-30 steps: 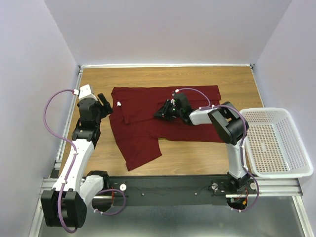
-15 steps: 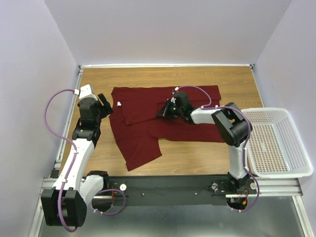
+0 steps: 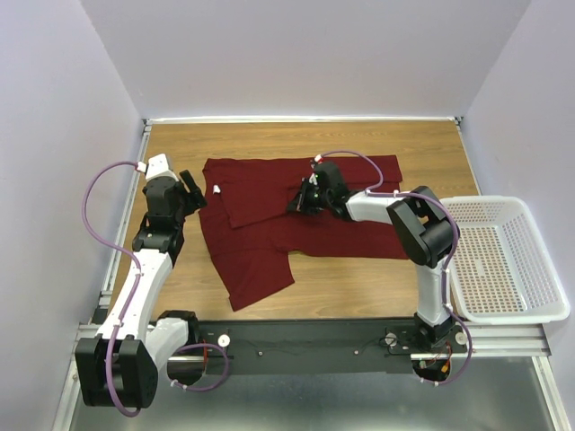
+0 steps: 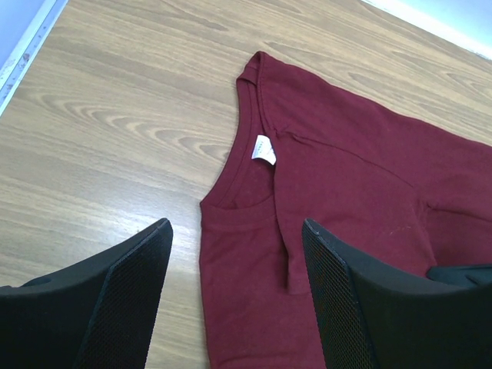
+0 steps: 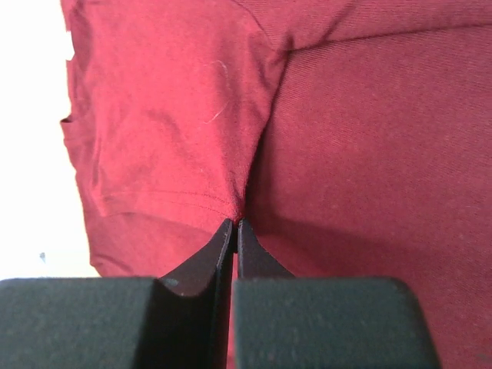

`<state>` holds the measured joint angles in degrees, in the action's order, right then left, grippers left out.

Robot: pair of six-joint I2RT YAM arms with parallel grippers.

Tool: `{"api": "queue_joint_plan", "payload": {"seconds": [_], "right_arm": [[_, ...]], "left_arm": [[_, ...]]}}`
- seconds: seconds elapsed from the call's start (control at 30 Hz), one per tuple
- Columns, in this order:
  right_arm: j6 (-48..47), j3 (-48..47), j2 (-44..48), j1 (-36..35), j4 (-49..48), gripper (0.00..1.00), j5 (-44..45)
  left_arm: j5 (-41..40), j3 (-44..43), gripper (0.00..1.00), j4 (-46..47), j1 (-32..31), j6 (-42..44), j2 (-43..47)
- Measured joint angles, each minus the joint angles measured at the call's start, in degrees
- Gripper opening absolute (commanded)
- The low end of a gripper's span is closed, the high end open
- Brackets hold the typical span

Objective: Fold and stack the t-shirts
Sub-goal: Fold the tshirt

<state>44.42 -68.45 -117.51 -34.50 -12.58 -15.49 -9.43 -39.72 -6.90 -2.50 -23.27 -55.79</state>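
A maroon t-shirt (image 3: 260, 238) lies spread on the wooden table, its far side folded over. My right gripper (image 3: 300, 198) is low on the middle of the shirt. In the right wrist view it (image 5: 234, 225) is shut, its tips pinching a crease of the cloth (image 5: 369, 138) at a sleeve hem. My left gripper (image 3: 191, 187) is open beside the shirt's left edge. In the left wrist view its jaws (image 4: 236, 227) stand wide apart above the collar (image 4: 261, 92), near the white neck label (image 4: 265, 150), holding nothing.
A white mesh basket (image 3: 503, 203) stands at the table's right edge, beside the right arm. The table's white border rail (image 3: 296, 118) runs along the back, with walls close on three sides. Bare wood (image 3: 359, 283) shows in front of the shirt.
My right gripper has shifted slightly toward the back of the table while closing on the cloth. The left arm has barely moved.
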Motion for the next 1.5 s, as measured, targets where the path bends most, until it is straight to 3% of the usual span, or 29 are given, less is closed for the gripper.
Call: {"api": "queue_joint_plan", "payload": {"seconds": [0.23, 0.57, 0.9, 1.03, 1.17, 1.33, 1.37, 1.4, 1.43, 1.5], "right_arm": [[-2.6, -1.0, 0.0, 0.0, 3.0, 0.15, 0.9], [-6.0, -1.6, 0.9, 0.0, 6.9, 0.42, 1.2], [-15.6, -1.5, 13.8, 0.2, 19.4, 0.62, 11.5], [-19.2, 2.1, 20.9, 1.2, 22.7, 0.63, 17.8], [-21.1, 7.1, 25.2, 7.2, 25.2, 0.63, 20.7], [-21.3, 8.7, 24.0, 15.6, 26.8, 0.63, 22.5], [-21.3, 8.7, 23.3, 16.5, 27.0, 0.63, 22.8], [-21.3, 8.7, 22.9, 16.8, 27.1, 0.63, 23.0], [-21.3, 8.7, 22.4, 17.0, 27.2, 0.63, 23.3], [-21.2, 8.6, 21.1, 17.1, 27.3, 0.63, 24.0]], "left_arm": [[1.0, 0.0, 0.78, -0.1, 0.0, 1.0, -1.4], [1.2, -0.1, 0.74, -2.3, 0.0, 0.6, -3.0], [1.2, -1.4, 0.73, -9.2, 0.0, -2.0, -7.4], [1.6, -3.8, 0.68, -12.9, 0.0, -3.5, -10.8], [2.4, -6.1, 0.63, -14.0, -0.6, -5.0, -14.3], [4.7, -11.3, 0.56, -12.8, -1.1, -6.0, -23.7], [5.2, -12.5, 0.5, -12.4, -1.2, -6.1, -26.3], [5.5, -13.0, 0.5, -12.3, -1.3, -6.2, -27.6], [5.9, -13.8, 0.42, -11.9, -1.3, -6.2, -29.9], [6.5, -15.0, 0.41, -11.2, -1.3, -6.2, -33.5]]}}
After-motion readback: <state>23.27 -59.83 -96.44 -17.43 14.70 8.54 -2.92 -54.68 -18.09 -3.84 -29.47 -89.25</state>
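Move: The left hand hangs open some 17 cm above the table; the shirt's left edge lies about 5 cm ahead and 6 cm to its right, the white label 10 cm ahead and 9 cm right. The right hand still pinches the flap's inner edge; the shirt's right edge lies roughly 30 cm to its right, level ahead, 3 cm lower, and the flap's near-left corner 16 cm left and 5 cm back. Right hand releases the flap, sweeping some 25 cm right; left, narrowing, dips about 12 cm towards the left edge. ##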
